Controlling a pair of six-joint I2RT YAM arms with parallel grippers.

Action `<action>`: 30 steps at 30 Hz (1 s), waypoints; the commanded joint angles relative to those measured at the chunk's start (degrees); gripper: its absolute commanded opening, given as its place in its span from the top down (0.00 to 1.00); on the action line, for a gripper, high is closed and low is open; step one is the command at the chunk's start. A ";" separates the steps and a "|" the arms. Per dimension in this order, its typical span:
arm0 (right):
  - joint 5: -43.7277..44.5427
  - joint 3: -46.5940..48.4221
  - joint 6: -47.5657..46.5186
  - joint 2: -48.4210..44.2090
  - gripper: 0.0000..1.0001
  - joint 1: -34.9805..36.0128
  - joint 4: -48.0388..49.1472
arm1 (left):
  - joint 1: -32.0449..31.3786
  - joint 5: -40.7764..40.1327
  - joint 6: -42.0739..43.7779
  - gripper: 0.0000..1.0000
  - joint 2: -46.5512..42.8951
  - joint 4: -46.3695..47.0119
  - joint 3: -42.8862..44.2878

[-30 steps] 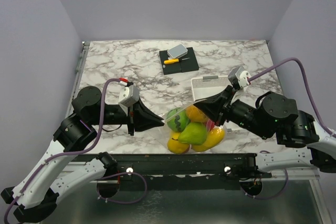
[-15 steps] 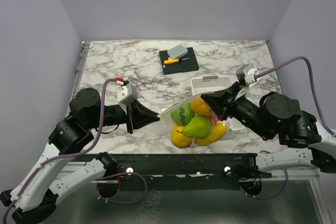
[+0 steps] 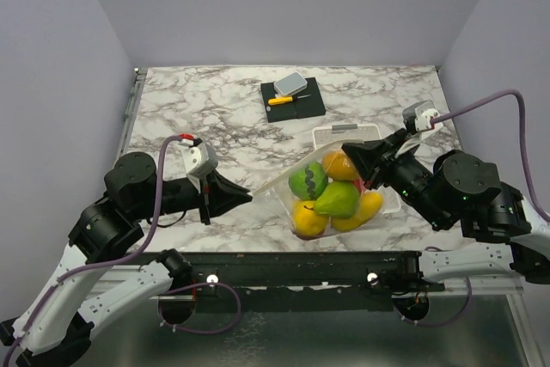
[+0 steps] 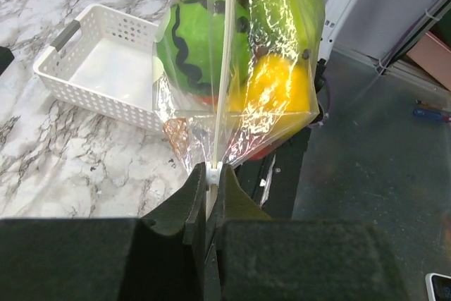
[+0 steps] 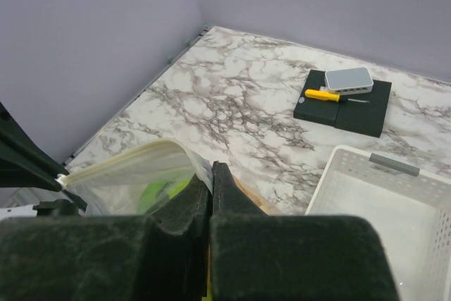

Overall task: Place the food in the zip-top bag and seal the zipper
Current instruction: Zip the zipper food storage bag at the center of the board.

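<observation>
The zip-top bag (image 3: 282, 185) hangs stretched between my two grippers over the table. The food (image 3: 331, 199) is inside it: a green striped fruit (image 4: 201, 44), a green pear (image 4: 289, 5), yellow and orange ones. The zipper (image 3: 296, 171) runs taut as a pale strip (image 4: 224, 68) from one gripper to the other. My left gripper (image 3: 250, 196) (image 4: 211, 173) is shut on the zipper's white end piece. My right gripper (image 3: 349, 152) (image 5: 212, 168) is shut on the bag's opposite top corner (image 5: 201, 163).
A white slatted basket (image 3: 371, 132) (image 5: 394, 202) stands on the marble table just behind the bag. Farther back lies a black pad (image 3: 309, 102) with a yellow-handled knife (image 3: 279, 100) and a grey box (image 3: 290, 84). A black rail (image 3: 292, 266) lines the near edge.
The two grippers have moved apart, the left one back to the left, the right one farther right and away. The bag with the food has shifted right and its top edge is pulled straight.
</observation>
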 commanded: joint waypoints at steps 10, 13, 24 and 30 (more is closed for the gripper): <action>7.44 0.09 0.10 -2.61 0.99 -0.06 5.20 | -0.23 -3.89 0.39 1.00 -2.43 -7.02 2.53; 6.39 0.09 0.07 -2.15 0.99 -0.01 5.12 | -0.18 -4.89 0.25 0.97 -2.40 -6.94 2.53; 4.10 1.38 1.56 -1.46 0.99 -0.06 2.74 | -0.22 -11.48 -0.29 0.52 -1.49 -6.93 2.66; 2.62 2.47 2.41 -0.46 0.99 -0.04 0.39 | -0.18 -12.41 -0.60 0.36 -1.02 -6.71 3.33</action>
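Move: The left fingers, still shut, hold the left end of the bag's zipper strip at the hand point. The food in the bag hangs about 17 cm to that hand's right, 3 cm ahead and 5 cm lower, and the white basket stands some 28 cm right, 17 cm ahead and 33 cm below. The right fingers hold the other end; from them the food is about 3 cm left, 3 cm back and 12 cm down. The left fingers let go of the zipper strip's left end, keeping their pinch through the first half and then opening to a bit over half. The hand eases about 2 cm left and, late on, 1.5 cm forward, away from the bag, turning some 10 degrees counter-clockwise. The right hand stays put to within a centimetre and keeps its pinch on the strip's right end. ##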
